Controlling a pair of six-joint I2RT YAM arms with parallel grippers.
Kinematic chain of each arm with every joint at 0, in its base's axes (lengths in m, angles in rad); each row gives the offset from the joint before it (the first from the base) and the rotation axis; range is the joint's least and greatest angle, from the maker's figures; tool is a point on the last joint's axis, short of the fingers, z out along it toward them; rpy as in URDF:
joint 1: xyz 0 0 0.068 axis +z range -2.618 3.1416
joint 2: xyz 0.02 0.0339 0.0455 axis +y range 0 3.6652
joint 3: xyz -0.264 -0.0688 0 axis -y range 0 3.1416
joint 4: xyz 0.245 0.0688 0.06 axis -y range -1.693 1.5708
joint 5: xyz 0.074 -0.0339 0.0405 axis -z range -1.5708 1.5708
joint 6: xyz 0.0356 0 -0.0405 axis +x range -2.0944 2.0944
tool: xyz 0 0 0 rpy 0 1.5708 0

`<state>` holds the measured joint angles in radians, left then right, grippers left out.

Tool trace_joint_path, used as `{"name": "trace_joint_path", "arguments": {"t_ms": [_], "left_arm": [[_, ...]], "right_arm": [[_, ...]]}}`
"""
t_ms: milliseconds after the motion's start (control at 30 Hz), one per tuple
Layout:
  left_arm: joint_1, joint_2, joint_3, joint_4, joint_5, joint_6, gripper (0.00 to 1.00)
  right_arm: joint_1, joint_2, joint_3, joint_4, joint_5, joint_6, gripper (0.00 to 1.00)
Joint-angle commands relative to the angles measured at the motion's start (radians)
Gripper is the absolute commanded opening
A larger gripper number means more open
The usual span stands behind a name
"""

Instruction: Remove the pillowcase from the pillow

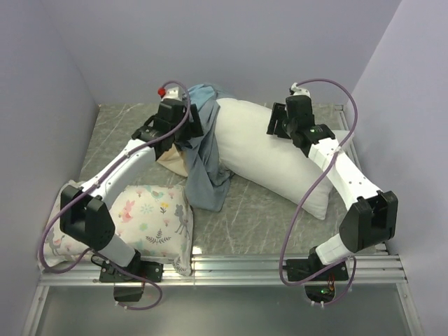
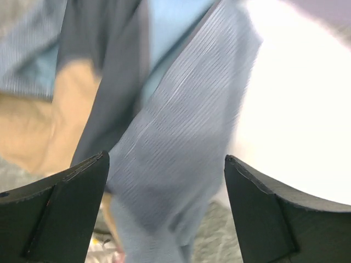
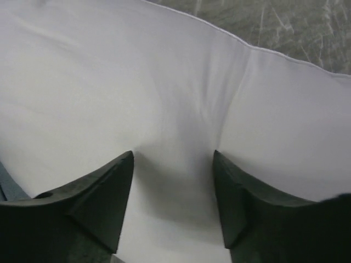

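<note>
The plain white pillow [image 1: 269, 154] lies slanted across the middle of the table, bare over most of its length. The slate-blue pillowcase [image 1: 203, 171] is bunched at the pillow's left end and trails down onto the table, a tan band showing at its left. My left gripper [image 1: 183, 127] hovers over that bunch; in the left wrist view it [image 2: 166, 161] stands open wide, with blurred pillowcase cloth [image 2: 175, 137] loose beneath the fingers and the pillow [image 2: 296, 109] to the right. My right gripper [image 3: 173, 159] is open, its tips resting on the pillow [image 3: 137, 76] either side of a soft crease.
A smaller pillow printed with flowers and deer [image 1: 150, 217] lies at the front left under the left arm. The grey marbled table [image 1: 252, 210] is walled by lavender panels on three sides. A metal rail [image 1: 280, 269] runs along the near edge.
</note>
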<state>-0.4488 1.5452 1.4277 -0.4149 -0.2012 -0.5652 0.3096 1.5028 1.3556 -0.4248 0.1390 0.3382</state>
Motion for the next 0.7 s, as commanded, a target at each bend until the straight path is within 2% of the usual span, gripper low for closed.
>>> {"name": "trace_joint_path", "arguments": {"t_ms": [0,33,133,267,367,400,467,500,567,600,667], "left_arm": [[-0.005,0.015,-0.076,0.073,-0.02,-0.022,0.91],[-0.016,0.05,-0.073,0.068,-0.024,-0.021,0.91],[-0.037,0.148,-0.033,0.027,-0.04,-0.028,0.9],[-0.034,0.265,0.025,-0.044,-0.059,-0.045,0.86],[-0.018,0.354,0.076,-0.087,-0.099,-0.051,0.67],[-0.011,0.366,0.083,-0.1,-0.106,-0.053,0.49],[0.005,0.386,0.088,-0.101,-0.11,-0.058,0.34],[0.012,0.388,0.089,-0.101,-0.109,-0.058,0.2],[0.024,0.391,0.102,-0.104,-0.103,-0.056,0.09],[0.025,0.392,0.108,-0.107,-0.099,-0.055,0.0],[0.025,0.397,0.132,-0.12,-0.107,-0.052,0.0]], "right_arm": [[0.011,-0.022,0.068,-0.04,0.071,-0.027,0.7],[0.019,-0.033,0.073,-0.04,0.082,-0.031,0.75],[0.074,-0.065,0.089,-0.046,0.088,-0.053,0.8],[0.199,-0.038,0.076,-0.058,0.106,-0.096,0.84],[0.287,0.028,0.048,-0.037,0.109,-0.114,0.86],[0.307,0.048,0.047,-0.04,0.125,-0.117,0.86],[0.342,0.104,0.027,-0.032,0.126,-0.125,0.87],[0.348,0.123,0.022,-0.022,0.142,-0.123,0.87],[0.355,0.178,0.008,-0.012,0.145,-0.128,0.87],[0.355,0.198,0.007,-0.006,0.155,-0.13,0.87],[0.353,0.258,0.022,-0.015,0.203,-0.133,0.87]]}}
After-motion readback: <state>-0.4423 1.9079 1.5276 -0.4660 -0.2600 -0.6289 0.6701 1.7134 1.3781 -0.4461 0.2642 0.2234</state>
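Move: The grey pillowcase fold the left hand goes for lies about 14 cm below it and 4 cm ahead; the tan cloth is some 7 cm left, 17 cm down and level with the hand, the white pillow's middle 25 cm right, 2 cm ahead. From the right hand, the pillow's left end is about 14 cm left, 4 cm back and 11 cm below, the pillowcase fold 23 cm left and 2 cm back. Left hand drops about 13 cm, pinching the pillowcase; open right sweeps 13 cm left over the pillow, then sinks. ##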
